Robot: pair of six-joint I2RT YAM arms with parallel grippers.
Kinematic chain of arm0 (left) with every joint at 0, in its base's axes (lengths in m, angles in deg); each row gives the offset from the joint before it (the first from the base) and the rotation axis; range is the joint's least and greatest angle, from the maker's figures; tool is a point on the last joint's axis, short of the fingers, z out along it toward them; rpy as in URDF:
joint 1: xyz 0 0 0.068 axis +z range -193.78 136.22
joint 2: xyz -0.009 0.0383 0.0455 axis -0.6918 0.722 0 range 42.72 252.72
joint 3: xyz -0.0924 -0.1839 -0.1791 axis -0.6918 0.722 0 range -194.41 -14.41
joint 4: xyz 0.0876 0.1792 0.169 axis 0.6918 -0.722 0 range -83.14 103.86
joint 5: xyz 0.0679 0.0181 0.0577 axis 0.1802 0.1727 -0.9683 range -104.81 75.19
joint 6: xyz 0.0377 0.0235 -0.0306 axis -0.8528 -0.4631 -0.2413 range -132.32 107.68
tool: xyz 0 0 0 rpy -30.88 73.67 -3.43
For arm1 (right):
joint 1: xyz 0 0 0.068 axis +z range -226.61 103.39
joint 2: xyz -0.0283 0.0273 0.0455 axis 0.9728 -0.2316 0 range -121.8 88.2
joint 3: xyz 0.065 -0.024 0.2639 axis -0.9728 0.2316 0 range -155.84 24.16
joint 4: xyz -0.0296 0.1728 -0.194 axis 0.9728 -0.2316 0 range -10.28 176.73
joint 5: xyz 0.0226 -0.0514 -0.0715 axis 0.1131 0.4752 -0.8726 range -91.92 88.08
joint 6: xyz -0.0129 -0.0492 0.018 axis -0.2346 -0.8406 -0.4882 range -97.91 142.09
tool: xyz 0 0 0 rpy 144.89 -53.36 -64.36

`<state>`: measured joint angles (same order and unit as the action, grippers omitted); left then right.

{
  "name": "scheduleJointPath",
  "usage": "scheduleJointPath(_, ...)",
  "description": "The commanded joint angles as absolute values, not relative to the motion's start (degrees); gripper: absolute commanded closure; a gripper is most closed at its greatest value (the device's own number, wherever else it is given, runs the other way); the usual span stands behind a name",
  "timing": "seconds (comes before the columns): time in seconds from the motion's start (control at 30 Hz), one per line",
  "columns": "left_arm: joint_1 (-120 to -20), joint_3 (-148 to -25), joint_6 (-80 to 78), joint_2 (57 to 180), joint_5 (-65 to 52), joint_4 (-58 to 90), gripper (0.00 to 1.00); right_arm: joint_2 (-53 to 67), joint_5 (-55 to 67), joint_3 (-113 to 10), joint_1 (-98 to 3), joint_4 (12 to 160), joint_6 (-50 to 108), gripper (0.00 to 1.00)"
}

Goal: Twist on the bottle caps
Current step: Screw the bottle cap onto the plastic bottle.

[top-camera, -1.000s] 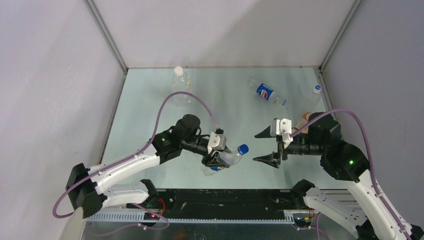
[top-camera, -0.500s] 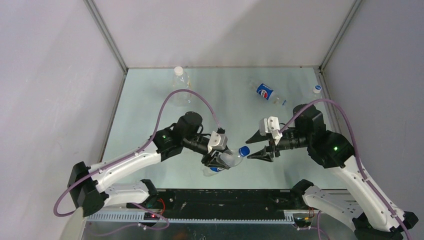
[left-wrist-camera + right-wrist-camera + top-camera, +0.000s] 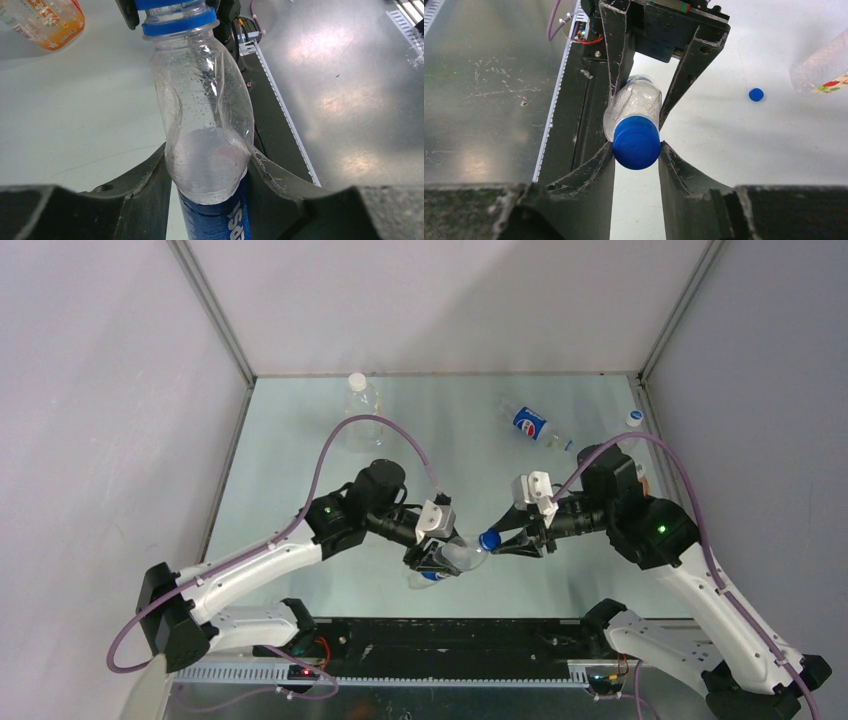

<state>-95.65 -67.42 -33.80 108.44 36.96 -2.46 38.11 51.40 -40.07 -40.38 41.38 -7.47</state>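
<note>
My left gripper (image 3: 432,562) is shut on a clear bottle with a blue label (image 3: 452,560), holding it tilted above the table's near middle. In the left wrist view both fingers press the bottle's (image 3: 205,125) sides. A blue bottle cap (image 3: 489,539) sits on the bottle's neck, pointing right. My right gripper (image 3: 497,540) is shut on that cap; in the right wrist view the cap (image 3: 636,142) sits between both fingertips, touching each. Another blue cap (image 3: 756,94) lies loose on the table.
An upright white-capped bottle (image 3: 361,410) stands at the back left. A blue-label bottle (image 3: 533,425) lies at the back right, near a white-capped one (image 3: 630,423). An orange-label bottle (image 3: 42,20) lies behind the right arm. A black rail (image 3: 450,635) runs along the near edge.
My right gripper has moved left to the bottle's neck and its fingers have closed onto the blue cap. The left arm and the bottle have stayed where they were.
</note>
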Motion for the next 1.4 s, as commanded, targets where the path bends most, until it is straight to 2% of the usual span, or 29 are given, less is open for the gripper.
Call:
scheduleJointPath(0.0, -95.3, -70.3, -35.4, 108.4, 36.6, -2.8, 1.00, 37.6, 52.8, -41.8, -40.5, 42.0, -6.8, 0.73)
scheduleJointPath(0.17, -96.4, -70.5, -34.1, 107.4, 26.5, -1.4, 1.00, 36.8, 48.9, -41.8, -40.2, 42.0, 0.5, 0.81)
scheduleJointPath(0.33, -99.7, -68.1, -32.7, 104.8, 9.4, 4.7, 1.00, 35.5, 41.2, -41.8, -38.8, 43.5, 18.5, 1.00)
scheduleJointPath(0.57, -104.9, -63.5, -34.2, 102.1, -10.4, 15.2, 1.00, 35.5, 19.6, -41.8, -33.9, 46.2, 49.6, 1.00)
scheduleJointPath(0.67, -106.9, -63.6, -36.7, 103.1, -17.1, 17.3, 1.00, 35.2, 14.3, -41.8, -32.0, 45.9, 61.6, 1.00)
scheduleJointPath(0.87, -108.1, -63.5, -37.2, 105.1, -19.0, 16.9, 1.00, 35.8, 6.7, -41.8, -28.7, 46.9, 67.2, 1.00)
scheduleJointPath(0.93, -108.0, -62.8, -37.0, 104.9, -18.8, 15.9, 1.00, 36.9, 6.7, -41.8, -28.7, 47.8, 64.1, 0.92)
scheduleJointPath(0.97, -108.0, -62.3, -36.7, 104.9, -18.5, 15.2, 1.00, 37.9, 6.5, -41.8, -28.7, 47.9, 61.9, 0.81)
scheduleJointPath(1.0, -107.8, -62.1, -36.5, 104.6, -18.4, 14.8, 1.00, 38.3, 5.8, -41.8, -28.8, 48.0, 60.9, 0.74)
scheduleJointPath(1.03, -107.8, -61.6, -36.1, 104.5, -17.8, 14.4, 1.00, 39.3, 5.8, -41.8, -29.0, 48.0, 58.4, 0.62)
scheduleJointPath(1.07, -107.5, -61.3, -35.9, 104.2, -17.5, 14.3, 1.00, 39.7, 6.4, -41.8, -29.2, 47.9, 57.4, 0.55)
scheduleJointPath(1.1, -107.4, -60.9, -35.7, 104.1, -16.6, 12.5, 1.00, 40.5, 7.1, -41.8, -29.8, 48.0, 55.2, 0.44)
scheduleJointPath(1.2, -106.0, -60.5, -35.5, 103.2, -12.2, 10.0, 1.00, 42.2, 13.0, -41.8, -31.7, 48.0, 47.8, 0.32)
scheduleJointPath(1.37, -101.0, -64.0, -38.2, 103.9, 9.3, -0.8, 1.00, 44.9, 22.3, -41.8, -33.1, 45.7, 26.6, 0.30)
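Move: The blue cap already sits between the right gripper's closed pads; the bottle neck it turns on lies about 1 cm left of the right gripper and 2 cm below it. From the left gripper, which holds the Pepsi bottle by its body, the cap is some 7 cm to the right and 9 cm above, level fore and aft. A loose blue cap lies on the table roughly 24 cm ahead, 24 cm left and 27 cm below the right gripper. Twist the cap clockwise, seen from its top, with the right gripper's closed pads while the left gripper turns the gripped bottle the other way, over 100 degrees between them, carrying both forward some 6 to 8 cm. Then open the right fingers and draw that hand back, up and a little right, clear of the cap, starting to unwind its wrist; keep the left grip. ##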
